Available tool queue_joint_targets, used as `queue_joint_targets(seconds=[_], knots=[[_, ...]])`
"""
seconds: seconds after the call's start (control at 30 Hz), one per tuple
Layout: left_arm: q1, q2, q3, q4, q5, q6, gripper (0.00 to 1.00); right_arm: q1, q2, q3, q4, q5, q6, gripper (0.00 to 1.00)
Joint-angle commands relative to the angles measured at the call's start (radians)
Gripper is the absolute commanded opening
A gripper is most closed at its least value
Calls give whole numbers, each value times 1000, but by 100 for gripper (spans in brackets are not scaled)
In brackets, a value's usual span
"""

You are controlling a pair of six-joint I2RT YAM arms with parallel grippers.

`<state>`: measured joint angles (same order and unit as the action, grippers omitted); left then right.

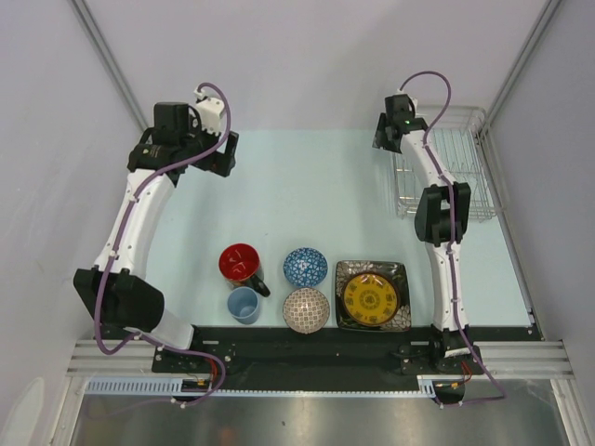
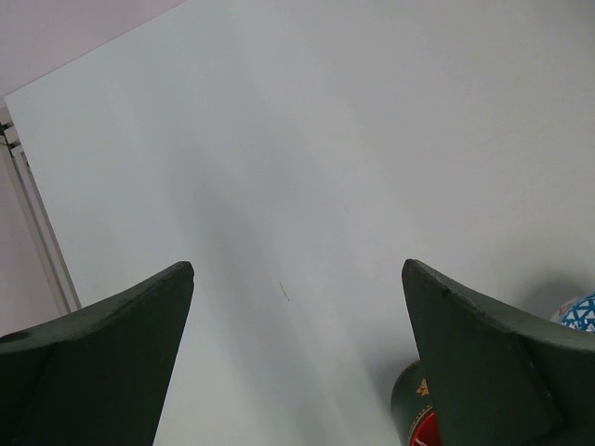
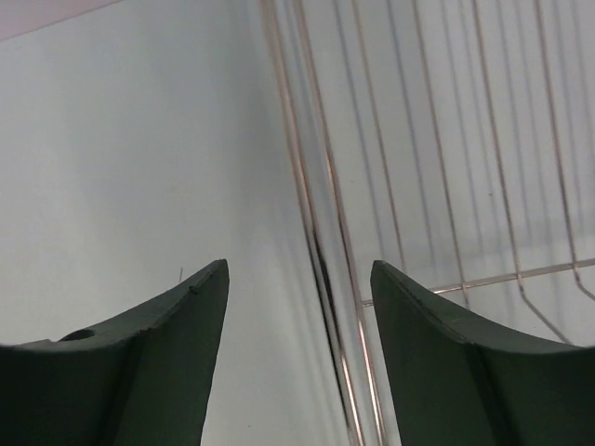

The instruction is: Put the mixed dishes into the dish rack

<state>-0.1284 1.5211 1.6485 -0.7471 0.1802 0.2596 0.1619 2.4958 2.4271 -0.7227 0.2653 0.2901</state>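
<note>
The dishes stand in a group at the table's near edge: a red-inside dark mug (image 1: pixel 242 264), a light-blue cup (image 1: pixel 244 305), a blue-patterned bowl (image 1: pixel 305 267), a pinkish-beige bowl (image 1: pixel 306 310), and a yellow plate (image 1: pixel 370 297) lying on a dark square plate (image 1: pixel 346 272). The wire dish rack (image 1: pixel 457 177) sits at the far right and holds nothing. My left gripper (image 1: pixel 221 153) hangs open over bare table at the far left; its wrist view catches the mug (image 2: pixel 409 404) and the blue bowl (image 2: pixel 582 314) at the bottom right. My right gripper (image 3: pixel 298 267) is open above the rack's left rim (image 3: pixel 311 223).
Grey walls close in the table on the left, right and back. The rack lies against the right wall. A black rail carrying both arm bases runs along the near edge, just in front of the dishes.
</note>
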Motion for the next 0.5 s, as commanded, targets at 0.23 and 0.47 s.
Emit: queue_joint_targets(seconds=[0.23, 0.47], knots=[[10, -39, -27, 32, -1, 18, 100, 65, -5, -3, 43, -61, -51, 27], [10, -39, -56, 55, -1, 21, 100, 191, -49, -71, 63, -165, -100, 22]])
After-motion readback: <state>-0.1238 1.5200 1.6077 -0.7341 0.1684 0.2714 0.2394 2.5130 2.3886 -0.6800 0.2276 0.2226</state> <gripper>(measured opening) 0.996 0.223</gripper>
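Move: The dish rack's left rim, here the stretch I grip, runs almost under my right hand: level with it ahead and back, about 1 cm to its right and some 2 cm below. The middle of the rack lies roughly 14 cm to the right and 4 cm back of that hand, about 5 cm lower; the rack's near-left corner is some 20 cm back and 1 cm left. From my left hand the rim is about 20 cm ahead, 40 cm to the right and 20 cm below. I close my right hand's part-open fingers onto the dish rack's left rim, sinking about 2 cm and easing left as they shut, until they pinch the rim. Then, holding the rim, I draw it left faster and faster, about 5 cm in all, while my wrist swings some 10 degrees counter-clockwise. ##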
